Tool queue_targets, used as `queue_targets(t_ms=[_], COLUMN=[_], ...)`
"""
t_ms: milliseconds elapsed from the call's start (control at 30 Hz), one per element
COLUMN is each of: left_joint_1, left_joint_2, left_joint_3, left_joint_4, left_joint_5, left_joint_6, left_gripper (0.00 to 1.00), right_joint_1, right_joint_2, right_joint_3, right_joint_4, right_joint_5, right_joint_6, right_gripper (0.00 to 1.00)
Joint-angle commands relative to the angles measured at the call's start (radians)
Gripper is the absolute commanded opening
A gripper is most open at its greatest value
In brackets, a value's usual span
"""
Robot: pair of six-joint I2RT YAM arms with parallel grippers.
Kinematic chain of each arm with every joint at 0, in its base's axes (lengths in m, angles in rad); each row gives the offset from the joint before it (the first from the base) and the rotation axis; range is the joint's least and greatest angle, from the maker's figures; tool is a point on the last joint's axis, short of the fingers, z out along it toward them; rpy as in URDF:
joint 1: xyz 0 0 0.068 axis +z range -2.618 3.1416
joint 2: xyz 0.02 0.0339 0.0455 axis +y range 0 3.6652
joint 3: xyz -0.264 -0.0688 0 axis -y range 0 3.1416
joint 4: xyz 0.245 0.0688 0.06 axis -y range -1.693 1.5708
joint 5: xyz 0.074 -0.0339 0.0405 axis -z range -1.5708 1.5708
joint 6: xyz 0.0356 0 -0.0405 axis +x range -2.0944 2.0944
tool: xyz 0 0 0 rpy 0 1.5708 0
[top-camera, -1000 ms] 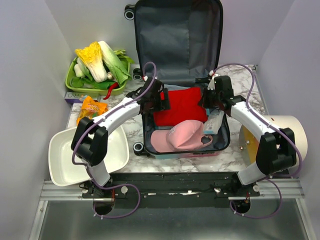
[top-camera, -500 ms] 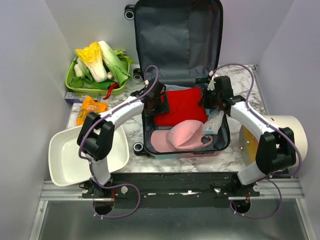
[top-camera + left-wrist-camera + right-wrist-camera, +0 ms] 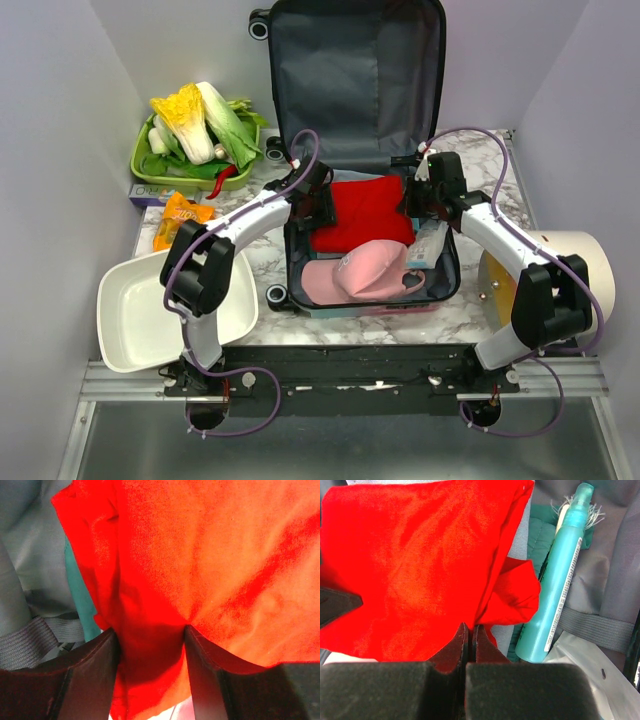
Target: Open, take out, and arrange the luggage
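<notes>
The luggage lies open, its grey-lined lid leaning on the back wall. The lower half holds a folded red garment, a pink cap and a teal spray bottle. My left gripper is pressed down on the garment's left edge. In the left wrist view its fingers stand apart, with a fold of the red garment filling the left gripper's gap. My right gripper is at the garment's right edge. There the right gripper is shut on the red cloth.
A green tray of vegetables sits at the back left, with an orange snack bag in front of it. A white basin overhangs the near left edge. A cream cylinder lies at the right. A clear plastic bag lies beside the bottle.
My left arm has lowered onto the red garment, and its jaws have narrowed around a fold. The right arm has not moved.
</notes>
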Motion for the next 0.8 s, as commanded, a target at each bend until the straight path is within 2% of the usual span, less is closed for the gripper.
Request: queue_targets(t_ms=[0, 67, 100, 133, 167, 433, 667, 767], left_joint_1=[-0.001, -0.001, -0.001, 0.001, -0.001, -0.015, -0.016, -0.016], left_joint_2=[0.002, -0.012, -0.015, -0.018, -0.016, -0.111, -0.113, -0.131], left_joint_3=[0.017, 0.018, 0.02, 0.031, 0.038, 0.087, 0.178, 0.183], left_joint_4=[0.014, 0.032, 0.04, 0.043, 0.042, 0.046, -0.067, -0.053], left_joint_5=[0.044, 0.051, 0.054, 0.065, 0.068, 0.062, 0.015, -0.008], left_joint_6=[-0.005, -0.002, 0.001, 0.003, 0.01, 0.075, 0.118, 0.136], left_gripper=[0.49, 0.35, 0.17, 0.05, 0.0, 0.0, 0.0, 0.0], right_joint_1=[-0.01, -0.008, -0.008, -0.01, -0.008, -0.007, -0.008, -0.005], right_joint_2=[-0.007, -0.007, -0.012, -0.015, -0.018, -0.097, -0.125, -0.13], right_joint_3=[0.028, 0.028, 0.03, 0.03, 0.03, 0.031, 0.036, 0.061], right_joint_4=[-0.02, -0.022, -0.02, -0.02, -0.019, -0.003, 0.003, 0.003], right_joint_5=[0.018, 0.014, 0.006, -0.002, -0.008, -0.052, -0.072, -0.1], right_joint_6=[-0.014, -0.016, -0.02, -0.026, -0.033, -0.059, -0.068, -0.066], right_gripper=[0.01, 0.01, 0.01, 0.01, 0.01, 0.01, 0.01, 0.01])
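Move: The red cloth's middle lies about 8 cm to the left gripper's right, level with it fore and aft and roughly 1 cm lower; its left end is between the open left fingers. The pink cap is 8 cm right and 12 cm back from that gripper. From the right gripper, which already holds the cloth's right end, the cloth's middle is 9 cm left, 2 cm back and 3 cm down; the white pouch is 4 cm right, 8 cm back. Close the left fingers fully on the red cloth's left end, easing a little to the right as they shut, then lift it about 10 cm, drifting slightly right and forward and tipping the fingers up some 10 degrees. Keep the right pinch on the other end and, starting as the left begins to climb, raise it about 5 cm too. ##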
